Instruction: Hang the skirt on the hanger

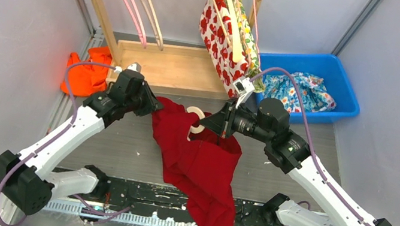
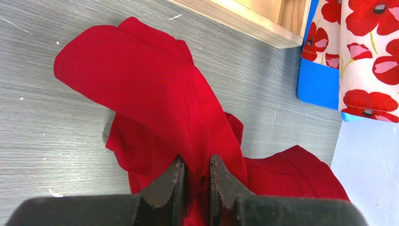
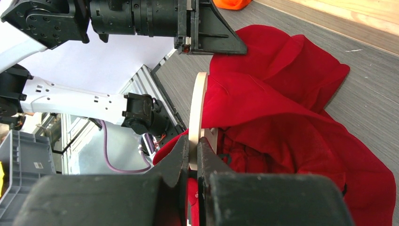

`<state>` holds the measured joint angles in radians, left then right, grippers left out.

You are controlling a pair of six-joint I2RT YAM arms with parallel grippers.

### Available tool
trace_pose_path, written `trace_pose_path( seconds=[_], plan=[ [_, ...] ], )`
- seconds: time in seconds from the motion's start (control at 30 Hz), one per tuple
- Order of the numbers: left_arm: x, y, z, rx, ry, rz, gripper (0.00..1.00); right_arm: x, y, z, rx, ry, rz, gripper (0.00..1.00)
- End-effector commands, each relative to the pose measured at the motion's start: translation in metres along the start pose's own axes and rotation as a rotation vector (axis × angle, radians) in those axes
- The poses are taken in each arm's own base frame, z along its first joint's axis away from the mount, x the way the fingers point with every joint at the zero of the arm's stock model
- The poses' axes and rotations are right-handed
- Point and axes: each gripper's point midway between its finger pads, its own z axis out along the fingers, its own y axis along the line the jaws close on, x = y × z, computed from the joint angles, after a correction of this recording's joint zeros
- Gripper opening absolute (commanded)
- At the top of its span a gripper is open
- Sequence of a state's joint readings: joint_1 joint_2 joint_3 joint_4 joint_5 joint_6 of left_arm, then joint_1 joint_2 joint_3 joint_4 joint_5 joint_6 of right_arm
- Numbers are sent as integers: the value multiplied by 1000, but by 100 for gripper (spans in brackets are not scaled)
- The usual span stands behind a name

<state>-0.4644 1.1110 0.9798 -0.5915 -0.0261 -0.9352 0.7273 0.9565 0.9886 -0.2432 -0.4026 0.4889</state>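
Observation:
The red skirt (image 1: pixel 201 168) hangs in the middle between both arms, its lower end trailing over the near rail. My left gripper (image 1: pixel 153 107) is shut on the skirt's upper left edge; in the left wrist view a fold of the skirt (image 2: pixel 155 99) runs between the left gripper's (image 2: pixel 196 170) fingers. A pale wooden hanger (image 1: pixel 196 120) pokes out of the cloth near the top. My right gripper (image 3: pixel 193 151) is shut on that hanger (image 3: pixel 198 101), whose thin edge rises from the jaws with the skirt (image 3: pixel 282 117) draped on its right side.
A wooden rack (image 1: pixel 168 65) at the back carries pink and wooden hangers (image 1: pixel 136 0) and a poppy-print garment (image 1: pixel 225 32). A blue bin (image 1: pixel 343 93) with floral cloth sits at the back right. An orange cloth (image 1: pixel 87 74) lies at the back left.

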Motion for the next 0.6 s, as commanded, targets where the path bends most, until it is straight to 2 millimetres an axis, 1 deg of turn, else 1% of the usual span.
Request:
trace_pose_path(
  seconds=[0.0, 0.1, 0.17, 0.23, 0.3, 0.37, 0.47, 0.57],
  plan=[
    [-17, 31, -11, -117, -76, 124, 5, -53, 26, -11, -57, -173, -64, 1],
    [-20, 33, -14, -124, -84, 129, 8, -54, 24, -8, -50, -163, -63, 1],
    [-21, 33, -16, -125, -86, 136, 13, -54, 23, -5, -48, -153, -61, 1],
    [-23, 35, -19, -129, -94, 143, 23, -54, 21, 0, -43, -141, -55, 1],
    [-25, 35, -24, -119, -109, 146, 37, -54, 21, 5, -51, -129, -48, 1],
    [-27, 32, -28, -97, -125, 152, 49, -53, 19, 11, -49, -113, -42, 1],
    [-29, 31, -35, -78, -152, 153, 59, -51, 13, 22, -40, -85, -33, 1],
    [-31, 32, -38, -68, -174, 150, 67, -50, 11, 32, -41, -58, -11, 1]
  ],
)
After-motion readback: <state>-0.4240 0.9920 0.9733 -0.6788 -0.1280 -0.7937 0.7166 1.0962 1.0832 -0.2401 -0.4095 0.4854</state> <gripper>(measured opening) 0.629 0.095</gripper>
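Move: The left hand still pinches the skirt's upper left corner; the red skirt's middle lies about 14 cm to its right, 12 cm nearer and some 11 cm lower. The hanger's hook stands about 12 cm right of this hand, level fore-and-aft and roughly 9 cm higher. The right hand holds the hanger, the hook about 2 cm left and 1 cm ahead; from it the skirt's middle lies 13 cm back, straight in line and 20 cm below. Left hand opens off the skirt, moving 4 cm left; right carries the hanger 3 cm forward and left. ##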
